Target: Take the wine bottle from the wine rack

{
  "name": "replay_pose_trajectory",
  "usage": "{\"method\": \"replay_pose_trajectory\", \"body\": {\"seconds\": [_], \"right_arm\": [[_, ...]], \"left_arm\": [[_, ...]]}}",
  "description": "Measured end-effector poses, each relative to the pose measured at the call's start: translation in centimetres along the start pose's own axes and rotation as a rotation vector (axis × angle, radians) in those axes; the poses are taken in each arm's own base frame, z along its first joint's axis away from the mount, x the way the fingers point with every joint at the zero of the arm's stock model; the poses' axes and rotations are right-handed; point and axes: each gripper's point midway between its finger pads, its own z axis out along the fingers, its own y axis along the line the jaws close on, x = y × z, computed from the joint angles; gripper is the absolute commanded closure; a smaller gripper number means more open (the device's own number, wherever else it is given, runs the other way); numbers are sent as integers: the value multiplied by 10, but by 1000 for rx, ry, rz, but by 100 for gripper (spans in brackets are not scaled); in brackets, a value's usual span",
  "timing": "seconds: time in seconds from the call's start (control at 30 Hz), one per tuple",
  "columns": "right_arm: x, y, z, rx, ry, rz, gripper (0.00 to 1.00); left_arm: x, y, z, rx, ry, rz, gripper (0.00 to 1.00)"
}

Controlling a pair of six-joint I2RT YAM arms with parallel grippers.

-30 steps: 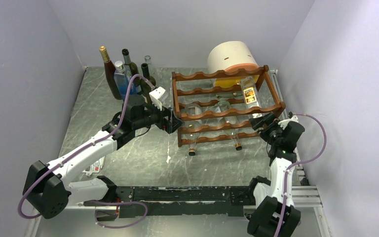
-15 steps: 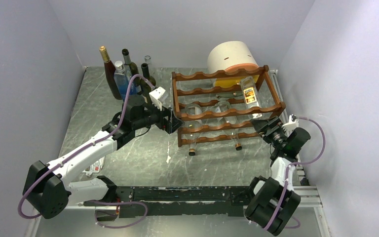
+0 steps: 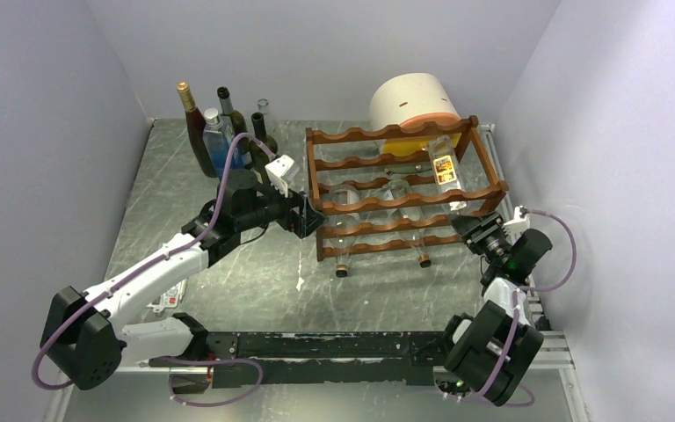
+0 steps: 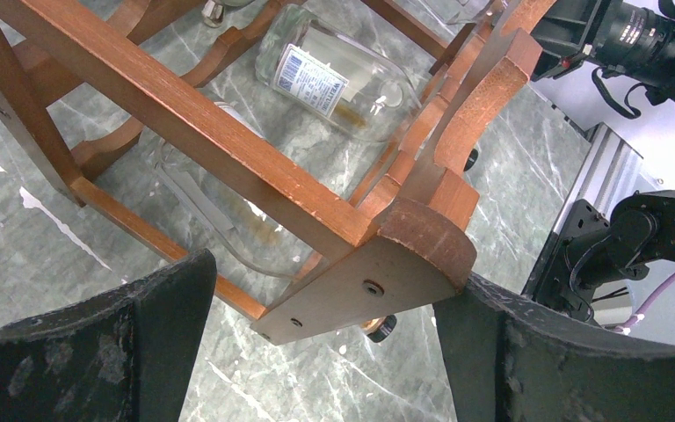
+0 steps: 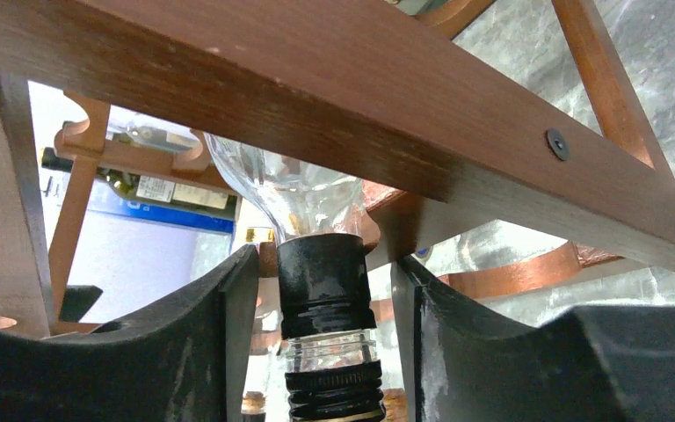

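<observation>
The reddish-brown wine rack (image 3: 387, 134) stands at mid-table with clear bottles lying in its tiers. One clear wine bottle (image 3: 444, 167) with an orange label lies at the rack's right end. In the right wrist view its black-foiled neck (image 5: 323, 264) points at the camera under a rack rail (image 5: 334, 97). My right gripper (image 5: 321, 294) straddles that neck, and a thin gap shows on each side. My left gripper (image 4: 325, 343) is open around the rack's upper left front corner, also seen from above at the left gripper (image 3: 309, 215).
Several upright bottles (image 3: 220, 132) stand at the back left. A white-and-orange cylinder (image 3: 413, 101) sits behind the rack. Two bottle necks (image 3: 341, 268) stick out of the rack's front lower tier. A metal rail (image 3: 540, 347) runs along the right edge, close to the wall.
The right gripper's jaws have narrowed from wide open to close around the bottle neck, and the right arm's elbow swung higher. The left arm and the rack have not moved.
</observation>
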Motion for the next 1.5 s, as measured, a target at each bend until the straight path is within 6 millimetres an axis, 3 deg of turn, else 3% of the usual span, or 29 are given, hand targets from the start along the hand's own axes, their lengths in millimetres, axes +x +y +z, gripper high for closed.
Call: {"method": "replay_pose_trajectory", "body": {"seconds": [0.17,0.23,0.43,0.7,1.07,1.3,1.5], "right_arm": [[1,0,-1,2,7,50,68],[-1,1,-2,0,1,5,73],[-5,6,-5,11,-7,-89,100],[-10,15,-13,51,-3,-130,100],[7,26,-22,110,-2,-71,100],[-13,36,-34,265,-61,-2,100],[-8,41,-42,326,-45,6,100]], "left_arm": [[0,0,0,-2,-2,0,7],[1,1,-1,-6,-2,0,7],[1,2,-1,-7,-2,-2,7],[1,2,0,-6,-2,-4,7],[4,2,0,-2,-10,-18,8],[5,1,1,6,-17,-43,8],[6,1,1,8,-22,-57,8]]}}
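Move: The clear bottle's black-capped neck is already between the right hand's part-closed fingers; its middle lies about 11 cm ahead, 2 cm left and 3 cm above. The rack's middle is some 8 cm ahead and 11 cm left, and the white tub about 24 cm ahead and 8 cm left. From the idle left hand the bottle lies about 10 cm ahead, 28 cm right and slightly lower. The right hand pinches the bottle's neck, then lifts it and draws it back, each about 4 cm, turning clockwise. ##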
